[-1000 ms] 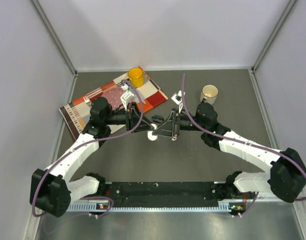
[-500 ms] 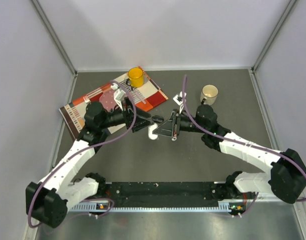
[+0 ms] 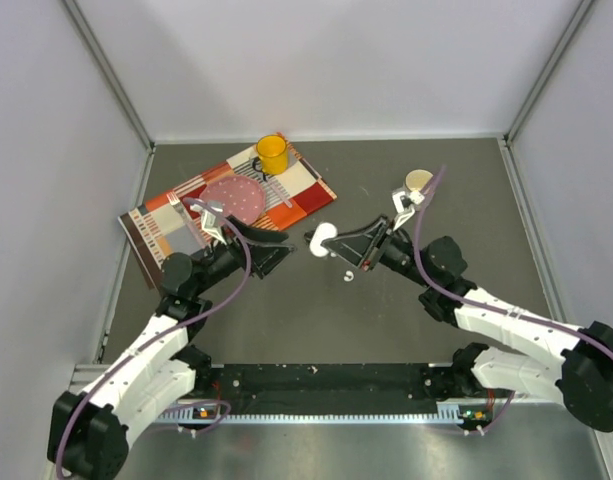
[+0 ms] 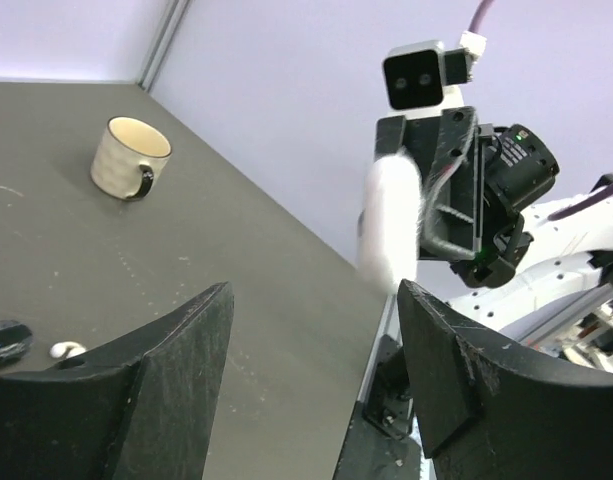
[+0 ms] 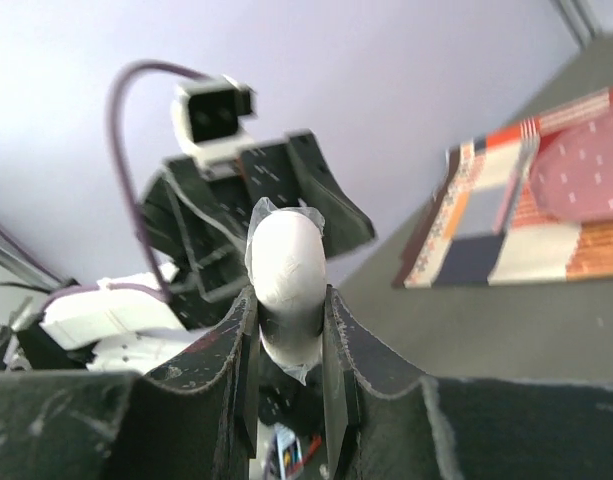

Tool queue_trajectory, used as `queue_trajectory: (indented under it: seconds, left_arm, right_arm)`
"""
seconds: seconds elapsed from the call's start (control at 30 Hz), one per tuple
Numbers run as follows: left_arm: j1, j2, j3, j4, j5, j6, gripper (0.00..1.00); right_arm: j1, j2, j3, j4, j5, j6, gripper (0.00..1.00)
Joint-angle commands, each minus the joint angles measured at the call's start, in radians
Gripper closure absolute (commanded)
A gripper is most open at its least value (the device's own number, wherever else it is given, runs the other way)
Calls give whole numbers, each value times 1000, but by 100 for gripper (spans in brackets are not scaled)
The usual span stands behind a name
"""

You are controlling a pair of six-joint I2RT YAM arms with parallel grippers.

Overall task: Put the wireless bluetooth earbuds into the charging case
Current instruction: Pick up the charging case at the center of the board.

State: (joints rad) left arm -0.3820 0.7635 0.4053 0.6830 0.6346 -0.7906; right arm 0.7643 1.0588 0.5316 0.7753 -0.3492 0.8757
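My right gripper (image 3: 333,242) is shut on a white oval charging case (image 3: 323,237) and holds it above the table; in the right wrist view the case (image 5: 286,268) sits pinched between the fingers of that gripper (image 5: 289,305). My left gripper (image 3: 275,250) stands open and empty, a short way left of the case. From the left wrist view its fingers (image 4: 176,340) frame bare table, with the blurred case (image 4: 389,225) beyond. Two tiny white earbuds lie on the table below the right gripper, one of them (image 4: 64,350) lying beside a dark object (image 4: 1,340).
A patterned placemat (image 3: 171,220) at the back left carries a pink plate (image 3: 236,199) and a yellow mug (image 3: 272,153). A cream mug (image 3: 418,183) stands at the back right. Grey walls close in the table on three sides.
My left gripper has opened and drawn back to the left and nearer. My right gripper has risen and shifted back and right with the white case in it.
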Motion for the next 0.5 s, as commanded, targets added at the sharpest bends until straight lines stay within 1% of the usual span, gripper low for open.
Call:
queue_trajectory:
  seconds: [0.0,0.03,0.1,0.3,0.47]
  left_arm:
    - [-11,68,-23,302,1,-139,29]
    - [-23,77,-31,359,-3,-157,29]
    - [-38,102,-31,398,-24,-162,29]
    - [-125,123,1,409,-97,-104,29]
    - [-173,151,18,429,-134,-90,30]
  right_arm:
    - [16,-42,-13,270,85,37,100]
    - [18,-40,-16,284,93,45,100]
    - [29,-42,-16,312,105,55,100]
    - [64,-36,-13,332,154,42,100]
    - [78,-29,-22,349,177,28,100]
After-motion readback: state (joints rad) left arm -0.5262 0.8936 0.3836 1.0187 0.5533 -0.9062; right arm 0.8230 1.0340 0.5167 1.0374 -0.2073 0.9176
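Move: Clamped in the right fingers, the white charging case sits with its middle about 2 cm left, 1 cm ahead and 1 cm above that hand. From the empty, open left hand it is some 8 cm to the right, 1 cm ahead and 2 cm higher. On the board roughly 20 cm below the hands, the black case lies about 4 cm ahead and 4 cm left of the right hand, a white earbud almost directly underneath it. Lifting the white case clear of the board's middle, the right hand climbs about 6.5 cm, fastest at first, keeps its grip and tilts its fingers up some 15 degrees. The left hand, still open and not touching the case, goes up and to the right about 3 cm each while drawing back 2 cm, its fingertips tipping up about 10 degrees. ##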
